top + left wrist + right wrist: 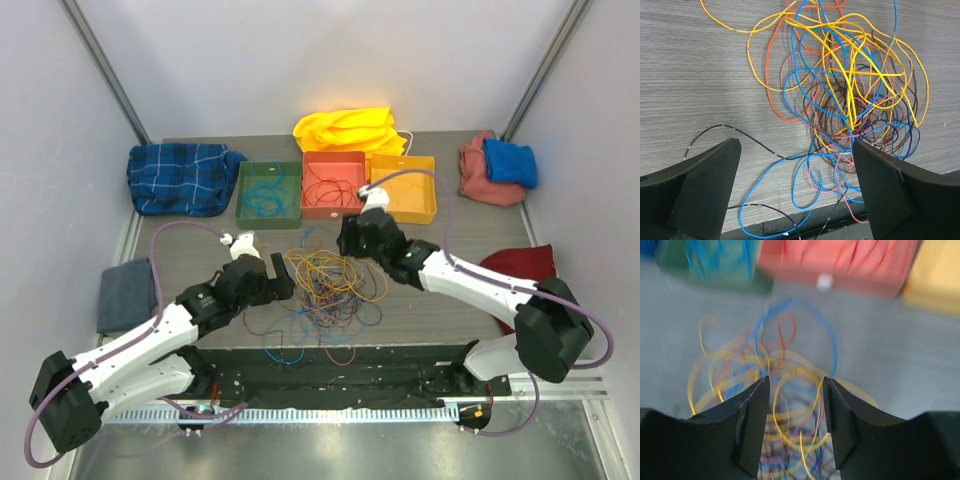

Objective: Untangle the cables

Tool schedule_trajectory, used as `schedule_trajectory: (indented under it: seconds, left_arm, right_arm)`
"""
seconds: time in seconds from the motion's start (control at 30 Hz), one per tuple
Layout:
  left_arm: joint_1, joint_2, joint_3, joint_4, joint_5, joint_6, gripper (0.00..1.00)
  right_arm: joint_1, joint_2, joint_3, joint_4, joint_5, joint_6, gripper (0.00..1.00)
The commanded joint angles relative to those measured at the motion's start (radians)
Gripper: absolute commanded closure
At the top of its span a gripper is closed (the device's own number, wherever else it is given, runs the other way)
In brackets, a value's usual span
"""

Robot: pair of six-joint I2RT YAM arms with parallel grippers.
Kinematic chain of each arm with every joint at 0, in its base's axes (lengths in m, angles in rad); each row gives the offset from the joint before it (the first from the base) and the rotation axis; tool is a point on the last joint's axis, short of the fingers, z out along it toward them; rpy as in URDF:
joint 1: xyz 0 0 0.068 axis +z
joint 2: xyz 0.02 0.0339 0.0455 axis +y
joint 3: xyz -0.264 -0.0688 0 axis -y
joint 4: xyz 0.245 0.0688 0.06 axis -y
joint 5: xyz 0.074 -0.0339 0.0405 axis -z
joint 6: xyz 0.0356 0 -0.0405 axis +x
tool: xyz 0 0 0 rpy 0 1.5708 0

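The cables (328, 285) lie in a loose tangle of yellow, orange, blue, pink and brown strands in the middle of the table. My left gripper (282, 276) is at the tangle's left edge, low over the table. Its wrist view shows the jaws wide open (796, 145), with blue, pink and black strands on the table between them and the cables (855, 95) bunched ahead to the right. My right gripper (352, 238) hovers over the tangle's far right side. Its blurred wrist view shows open jaws (796, 382) with yellow strands (790, 420) lying below the gap, none pinched.
Three bins stand behind the tangle: a green one (244, 195) with blue wires, a red one (333, 160) with red wires, and a yellow one (410, 195). Cloths lie around: blue plaid (180, 178), yellow (350, 128), pink and blue (495, 170), dark red (520, 262), grey (125, 295).
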Motion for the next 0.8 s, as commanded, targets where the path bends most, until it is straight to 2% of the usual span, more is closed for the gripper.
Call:
schedule_trajectory:
  seconds: [0.0, 0.37, 0.77]
  left_arm:
    - [-0.001, -0.018, 0.042, 0.031, -0.04, -0.025, 0.0]
    - [-0.001, -0.024, 0.028, 0.017, -0.051, -0.047, 0.0]
    - [-0.001, 0.012, 0.038, 0.022, -0.03, -0.05, 0.0]
  right_arm:
    - [0.076, 0.004, -0.073, 0.07, -0.056, 0.027, 0.47]
    - [0.176, -0.011, -0.159, 0.102, -0.044, 0.018, 0.48]
    - [0.179, 0.136, -0.098, 0.087, 0.025, -0.054, 0.5]
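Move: The yellow cable loops on the tangle's upper middle lie about 5 cm back, 3 cm left and some 15 cm below the right hand. The blue loop at the tangle's far edge is roughly 2 cm ahead and 4 cm left of that hand; the red bin stands about 16 cm straight ahead, the yellow bin some 15 cm ahead and 14 cm right. From the left hand the same yellow loops lie 3 cm ahead, 11 cm right and 9 cm below. The right hand comes down about 9 cm while drawing back some 7 cm from the bins and edging left, over the yellow loops, quickly at first, then hanging nearly level before it sinks the last few centimetres. On the way the wrist turns roughly 10 degrees counter-clockwise and the fingertips dip a little, the fingers staying about half open and ending close above the yellow strands, where no touch can be made out. ##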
